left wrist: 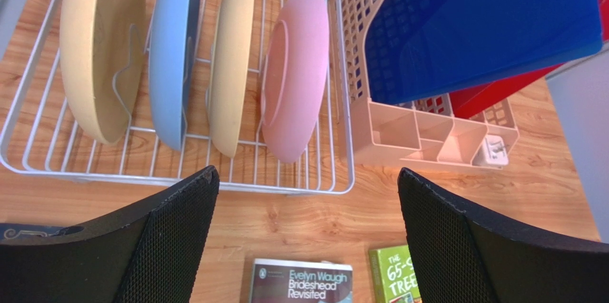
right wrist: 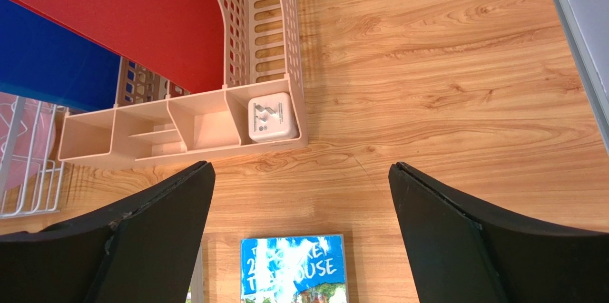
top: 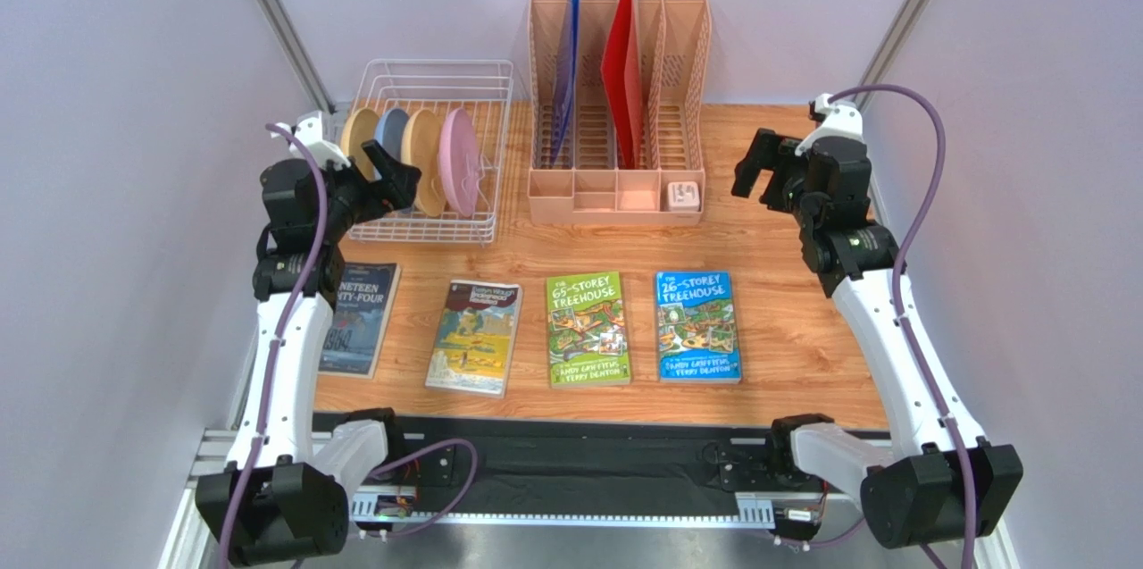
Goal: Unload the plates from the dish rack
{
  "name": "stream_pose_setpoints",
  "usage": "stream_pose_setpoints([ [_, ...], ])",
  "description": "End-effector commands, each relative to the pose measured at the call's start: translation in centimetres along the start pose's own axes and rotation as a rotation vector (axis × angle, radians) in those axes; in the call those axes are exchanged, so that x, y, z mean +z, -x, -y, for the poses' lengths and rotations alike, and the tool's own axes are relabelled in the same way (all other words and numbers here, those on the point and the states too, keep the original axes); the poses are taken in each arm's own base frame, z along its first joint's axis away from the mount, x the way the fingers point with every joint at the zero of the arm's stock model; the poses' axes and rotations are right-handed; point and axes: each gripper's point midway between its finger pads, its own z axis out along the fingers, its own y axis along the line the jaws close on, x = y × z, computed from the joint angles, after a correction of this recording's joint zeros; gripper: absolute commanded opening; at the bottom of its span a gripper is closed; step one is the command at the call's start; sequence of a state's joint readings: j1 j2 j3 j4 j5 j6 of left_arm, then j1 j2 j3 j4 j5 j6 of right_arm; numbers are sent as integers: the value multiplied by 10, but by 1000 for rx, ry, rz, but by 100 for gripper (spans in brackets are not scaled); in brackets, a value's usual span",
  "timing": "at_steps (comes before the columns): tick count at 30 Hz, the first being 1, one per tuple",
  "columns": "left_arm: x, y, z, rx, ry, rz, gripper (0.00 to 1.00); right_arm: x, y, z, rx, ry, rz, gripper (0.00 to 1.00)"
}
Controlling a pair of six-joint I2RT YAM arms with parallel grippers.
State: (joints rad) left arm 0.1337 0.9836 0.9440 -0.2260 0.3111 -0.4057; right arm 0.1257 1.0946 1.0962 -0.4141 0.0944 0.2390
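The white wire dish rack (top: 436,65) stands at the back left of the table. Several plates stand on edge in it, left to right: tan (top: 357,138), light blue (top: 391,130), tan (top: 424,156) and pink (top: 460,162). My left gripper (top: 385,177) hovers just in front of the rack, open and holding nothing. Its wrist view shows the rack's front rim (left wrist: 271,190) between the fingers, with the pink plate (left wrist: 296,75) straight ahead and the blue plate (left wrist: 175,46) to its left. My right gripper (top: 755,171) is open over bare wood at the right, apart from the rack.
A peach slotted organizer (top: 617,100) holding upright blue and red sheets stands right of the rack, with a small white cube (top: 683,195) in its front tray. Several books lie in a row nearer the arms, among them a green one (top: 588,328) and a blue one (top: 698,325).
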Motion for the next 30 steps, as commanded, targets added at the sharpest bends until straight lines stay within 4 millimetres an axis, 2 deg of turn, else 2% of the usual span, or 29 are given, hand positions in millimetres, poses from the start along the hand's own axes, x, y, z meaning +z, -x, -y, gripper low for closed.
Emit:
stream_pose_setpoints([
  [1, 8, 18, 6, 78, -41, 15, 100, 8, 14, -5, -3, 4, 23, 100],
  [5, 22, 25, 20, 117, -147, 21, 100, 22, 2, -4, -6, 0, -20, 100],
  [7, 36, 24, 17, 121, -160, 25, 98, 28, -4, -4, -11, -4, -46, 100],
  [10, 56, 20, 8, 165, -112, 22, 94, 34, -10, -3, -11, -10, -72, 100],
  [12, 65, 16, 16, 195, -121, 20, 88, 36, -11, -3, -11, -13, -77, 100],
  [13, 72, 14, 13, 211, -94, 24, 87, 39, -15, -1, -15, -18, -90, 100],
  [14, 76, 9, 20, 242, -96, 15, 87, 40, -14, -2, -16, -18, -90, 100],
  [15, 80, 10, 15, 261, -64, 21, 87, 42, -15, -1, -16, -21, -94, 100],
  [16, 88, 9, 26, 288, -61, 34, 87, 43, -17, -1, -17, -23, -101, 100],
  [18, 96, 12, 27, 322, -32, 44, 83, 45, -18, 0, -16, -27, -106, 100],
  [19, 103, 3, 33, 341, -33, 24, 82, 47, -20, 0, -18, -30, -110, 100],
  [21, 110, 7, 31, 374, 23, 42, 81, 51, -23, 2, -19, -35, -122, 100],
  [22, 118, -2, 34, 386, 21, 22, 80, 52, -25, 2, -21, -38, -127, 100],
  [27, 134, 2, 18, 443, 175, 43, 72, 60, -31, 4, -28, -53, -148, 100],
  [30, 144, -5, 11, 460, 238, 27, 69, 65, -35, 6, -31, -59, -159, 100],
])
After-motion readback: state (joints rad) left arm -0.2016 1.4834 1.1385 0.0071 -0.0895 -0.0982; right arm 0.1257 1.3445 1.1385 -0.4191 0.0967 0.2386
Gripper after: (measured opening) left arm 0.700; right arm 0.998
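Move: The pink plate stands in the dish rack about 14 cm ahead of the left hand, some 8 cm to its right, its middle roughly 13 cm below. To the plate's left, level with it, come the tan plate about 6 cm away, the blue plate some 11 cm and the outer tan plate about 16 cm. From the right hand the pink plate lies roughly 49 cm left, 13 cm ahead and 13 cm lower. Towards the pink plate goes the empty left hand, about 12 cm forward while easing some 6 cm right and 5 cm down, its left side rolling up about 25 degrees and its fingers narrowing from wide open to roughly two thirds, lined up either side of the plate's rim. No touch can be made out. The right hand sinks about 7 cm and a little forward beside the organizer, tipping down, fingers wide. ##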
